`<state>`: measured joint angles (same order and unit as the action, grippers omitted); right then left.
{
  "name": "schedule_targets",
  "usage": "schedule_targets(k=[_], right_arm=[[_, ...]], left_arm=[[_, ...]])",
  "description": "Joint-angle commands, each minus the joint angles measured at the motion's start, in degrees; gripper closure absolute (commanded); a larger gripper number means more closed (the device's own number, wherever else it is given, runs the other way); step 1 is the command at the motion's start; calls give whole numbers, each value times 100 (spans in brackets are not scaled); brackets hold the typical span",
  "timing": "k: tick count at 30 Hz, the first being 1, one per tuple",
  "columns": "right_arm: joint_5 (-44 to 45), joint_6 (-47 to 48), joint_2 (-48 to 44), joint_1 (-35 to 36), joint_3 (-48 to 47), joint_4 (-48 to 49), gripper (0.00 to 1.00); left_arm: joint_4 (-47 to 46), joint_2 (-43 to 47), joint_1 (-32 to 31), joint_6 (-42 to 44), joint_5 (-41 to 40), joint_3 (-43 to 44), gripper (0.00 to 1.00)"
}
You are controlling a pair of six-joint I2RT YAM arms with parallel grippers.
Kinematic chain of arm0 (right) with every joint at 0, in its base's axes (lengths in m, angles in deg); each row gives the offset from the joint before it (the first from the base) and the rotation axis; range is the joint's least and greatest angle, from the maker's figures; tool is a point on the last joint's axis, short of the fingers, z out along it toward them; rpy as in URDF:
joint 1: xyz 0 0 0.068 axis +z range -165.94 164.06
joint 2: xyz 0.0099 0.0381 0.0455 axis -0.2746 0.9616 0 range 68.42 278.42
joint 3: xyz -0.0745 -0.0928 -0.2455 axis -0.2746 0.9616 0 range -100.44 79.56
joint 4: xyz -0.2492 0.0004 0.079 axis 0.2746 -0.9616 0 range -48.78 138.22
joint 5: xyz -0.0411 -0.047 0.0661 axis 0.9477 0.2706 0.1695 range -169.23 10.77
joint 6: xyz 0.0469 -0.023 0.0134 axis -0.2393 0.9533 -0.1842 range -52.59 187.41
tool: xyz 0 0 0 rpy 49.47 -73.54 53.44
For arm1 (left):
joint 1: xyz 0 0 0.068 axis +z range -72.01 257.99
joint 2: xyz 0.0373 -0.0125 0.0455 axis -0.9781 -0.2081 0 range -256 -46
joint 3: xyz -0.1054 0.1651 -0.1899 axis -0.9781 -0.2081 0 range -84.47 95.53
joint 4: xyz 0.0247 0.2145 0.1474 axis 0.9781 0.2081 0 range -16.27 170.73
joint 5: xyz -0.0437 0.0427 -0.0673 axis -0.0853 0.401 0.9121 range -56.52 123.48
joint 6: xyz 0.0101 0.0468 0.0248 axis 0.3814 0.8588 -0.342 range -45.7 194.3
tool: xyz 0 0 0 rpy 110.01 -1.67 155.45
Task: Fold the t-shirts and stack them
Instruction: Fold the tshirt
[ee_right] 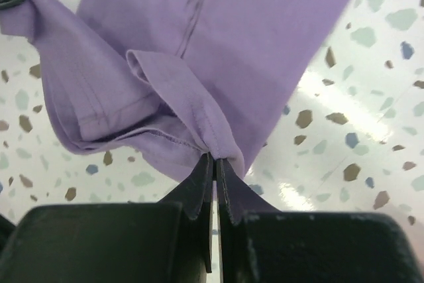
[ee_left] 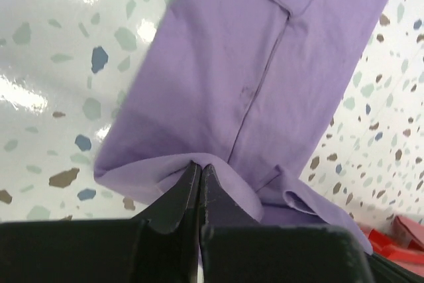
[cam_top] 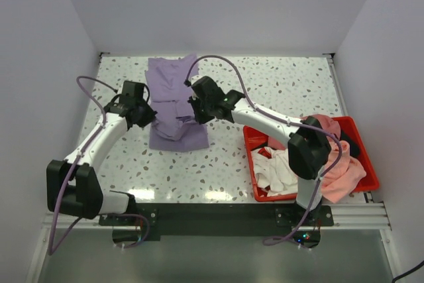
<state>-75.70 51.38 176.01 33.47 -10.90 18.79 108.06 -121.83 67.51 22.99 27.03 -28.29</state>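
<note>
A purple t-shirt (cam_top: 174,101) lies lengthwise on the speckled table, its middle bunched up. My left gripper (cam_top: 147,116) is shut on the shirt's left edge; the left wrist view shows the purple cloth (ee_left: 245,64) pinched at the closed fingertips (ee_left: 201,166). My right gripper (cam_top: 197,111) is shut on the shirt's right edge; the right wrist view shows a fold of the cloth (ee_right: 172,77) pinched at its fingertips (ee_right: 213,157), held a little above the table. The lower part of the shirt lies flat toward the near side.
A red basket (cam_top: 361,157) at the right front holds a white garment (cam_top: 275,170) and a pink one (cam_top: 344,167). White walls enclose the table on three sides. The right arm's forearm (cam_top: 265,117) reaches across from the basket side.
</note>
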Motion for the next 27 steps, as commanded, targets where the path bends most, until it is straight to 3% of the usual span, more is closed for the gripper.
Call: schedule_targets(k=[1,15,27], right_arm=[[-10,214,297,-247,-725,-220,100],[-221,592,1466,-889,-2046,-450,100],[-704,891,2257,-1144,-2635,-327,100]], left_arm=[[-567,-326,265,218,-136,427,100],[-726,-1636,486,359,-294,1465,100],[-901,-2313,626,323,-128,1641,100]])
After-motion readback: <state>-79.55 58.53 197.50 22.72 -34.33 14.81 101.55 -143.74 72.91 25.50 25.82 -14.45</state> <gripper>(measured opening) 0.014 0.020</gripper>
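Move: Both hands hold the shirt's bottom hem above the cloth. The middle of the shirt's upper half lies some 22 cm ahead of the left hand, 7 cm to its right and about 8 cm below; the folded-in sleeve's end is nearer, roughly 13 cm ahead and 4 cm right. From the right hand, that upper half's middle is about 24 cm ahead, 10 cm left and 10 cm below, while the shirt's near edge is about 6 cm back and 7 cm left. Both arms carry the pinched bottom hem forward over the shirt towards its upper half, the left hand some 9 cm with a drift of nearly 3 cm to the left, the right hand about 12 cm, both slowing along the way. As they slow, they sink about 4 cm towards the cloth, mostly in the second half, with the fingers kept shut on the two ends of the hem and the wrists almost unturned. ##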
